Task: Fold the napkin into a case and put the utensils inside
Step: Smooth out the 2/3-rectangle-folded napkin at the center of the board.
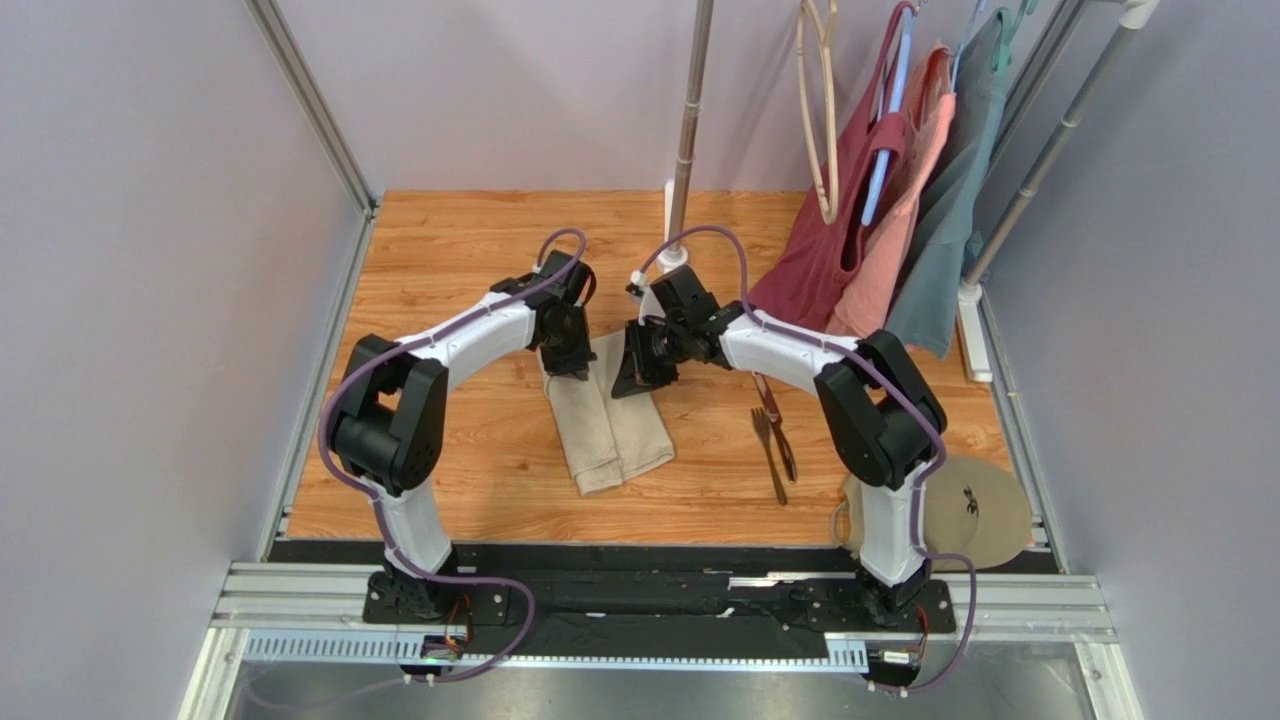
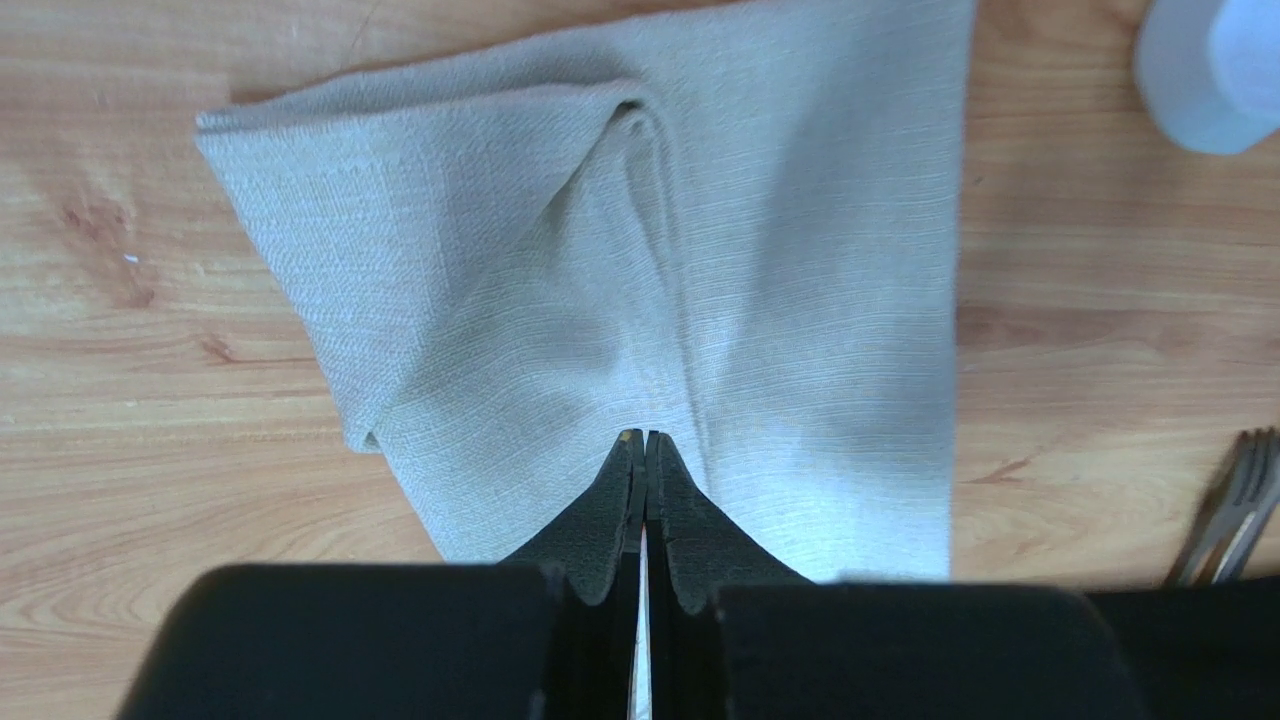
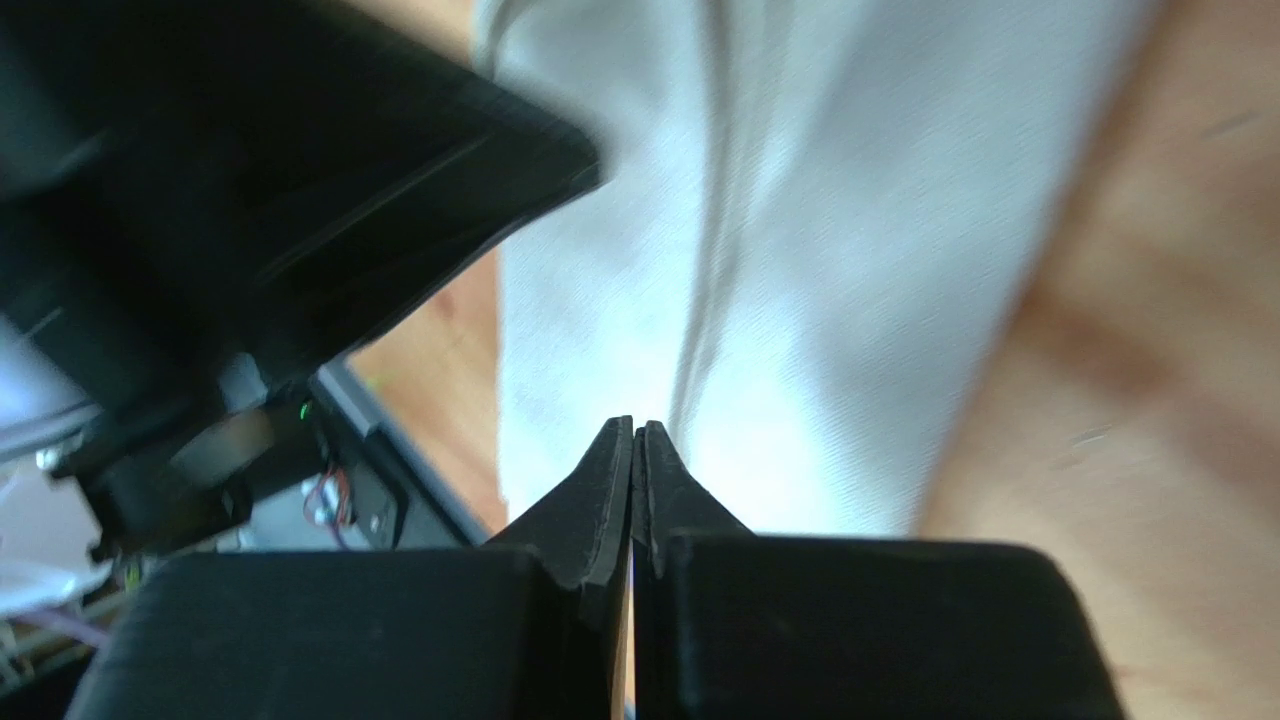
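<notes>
The beige napkin (image 1: pixel 609 425) lies folded into a narrow oblong at the middle of the wooden table (image 1: pixel 451 450). Both grippers sit at its far end. My left gripper (image 1: pixel 568 357) is shut, and in the left wrist view a raised crease in the napkin (image 2: pixel 812 270) runs straight into its closed tips (image 2: pixel 645 438). My right gripper (image 1: pixel 633 375) is also shut, with its tips (image 3: pixel 633 431) over the napkin (image 3: pixel 842 255); that view is blurred and shows no cloth between the jaws. The dark utensils (image 1: pixel 774 435) lie right of the napkin, and the fork's tines (image 2: pixel 1235 503) show in the left wrist view.
A round tan disc (image 1: pixel 969 510) lies at the near right corner. Maroon, salmon and grey-teal garments (image 1: pixel 887 210) hang on a rack at the back right. A metal pole (image 1: pixel 691 105) stands on a white foot (image 1: pixel 670 258) just behind the grippers. Grey walls enclose the table.
</notes>
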Motion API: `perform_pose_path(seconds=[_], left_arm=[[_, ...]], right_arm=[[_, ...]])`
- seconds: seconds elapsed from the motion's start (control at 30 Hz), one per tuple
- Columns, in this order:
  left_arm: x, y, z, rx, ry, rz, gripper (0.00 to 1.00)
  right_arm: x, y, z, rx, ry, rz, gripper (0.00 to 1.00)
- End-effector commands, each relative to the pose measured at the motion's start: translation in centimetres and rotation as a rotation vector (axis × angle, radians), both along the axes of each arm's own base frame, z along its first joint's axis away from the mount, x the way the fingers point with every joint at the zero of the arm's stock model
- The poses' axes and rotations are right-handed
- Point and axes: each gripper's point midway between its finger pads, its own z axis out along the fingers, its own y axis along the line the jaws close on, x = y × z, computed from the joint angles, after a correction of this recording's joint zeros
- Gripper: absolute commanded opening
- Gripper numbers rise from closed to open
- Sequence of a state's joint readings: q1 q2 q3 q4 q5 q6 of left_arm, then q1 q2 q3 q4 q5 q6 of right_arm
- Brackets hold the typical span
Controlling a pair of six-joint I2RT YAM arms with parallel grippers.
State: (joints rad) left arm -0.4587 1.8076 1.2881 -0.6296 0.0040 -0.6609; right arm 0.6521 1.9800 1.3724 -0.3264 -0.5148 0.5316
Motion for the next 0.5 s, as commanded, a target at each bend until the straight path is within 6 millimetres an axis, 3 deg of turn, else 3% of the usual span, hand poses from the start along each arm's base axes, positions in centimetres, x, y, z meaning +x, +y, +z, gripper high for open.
perform_pose_path(seconds=[0.0, 0.1, 0.2, 0.33, 0.47], left_arm=[[0.2, -0.1, -0.7, -0.023, -0.009, 0.022, 0.01], [0.4, 0.0, -1.1, -0.029, -0.017, 0.028, 0.01], [0.8, 0.2, -1.9, -0.022, -0.003, 0.039, 0.01], [1.4, 0.3, -3.7, -0.001, 0.021, 0.048, 0.00], [1.8, 0.3, -4.1, 0.012, 0.025, 0.033, 0.00]], right_arm=[[-4.6, 2.1, 2.2, 0.086, 0.000, 0.114, 0.00], [-6.9, 3.3, 1.7, 0.122, 0.031, 0.151, 0.00], [-7.5, 3.8, 0.3, 0.130, 0.060, 0.161, 0.00], [-7.4, 3.0, -2.0, 0.083, 0.064, 0.144, 0.00], [-8.1, 1.8, -4.5, 0.033, 0.096, 0.143, 0.00]])
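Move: The napkin's middle lies some 5 cm back, 4 cm to the right and 4 cm below the left hand. From the right hand it is level fore and aft, about 2 cm to the left and 5 cm down. The fork is roughly 8 cm back and 27 cm to the right of the right hand, and the knife 3 cm back and 28 cm right. The left hand's shut fingertips come down about 3.5 cm onto the napkin's folded layer, just left of the fold's inner edge, after a small dip back and forward again. Meanwhile the right hand, also shut, sweeps quickly back about 8 cm and slightly left over the cloth towards its near end, then sinks some 3 cm; its contact can't be made out. ##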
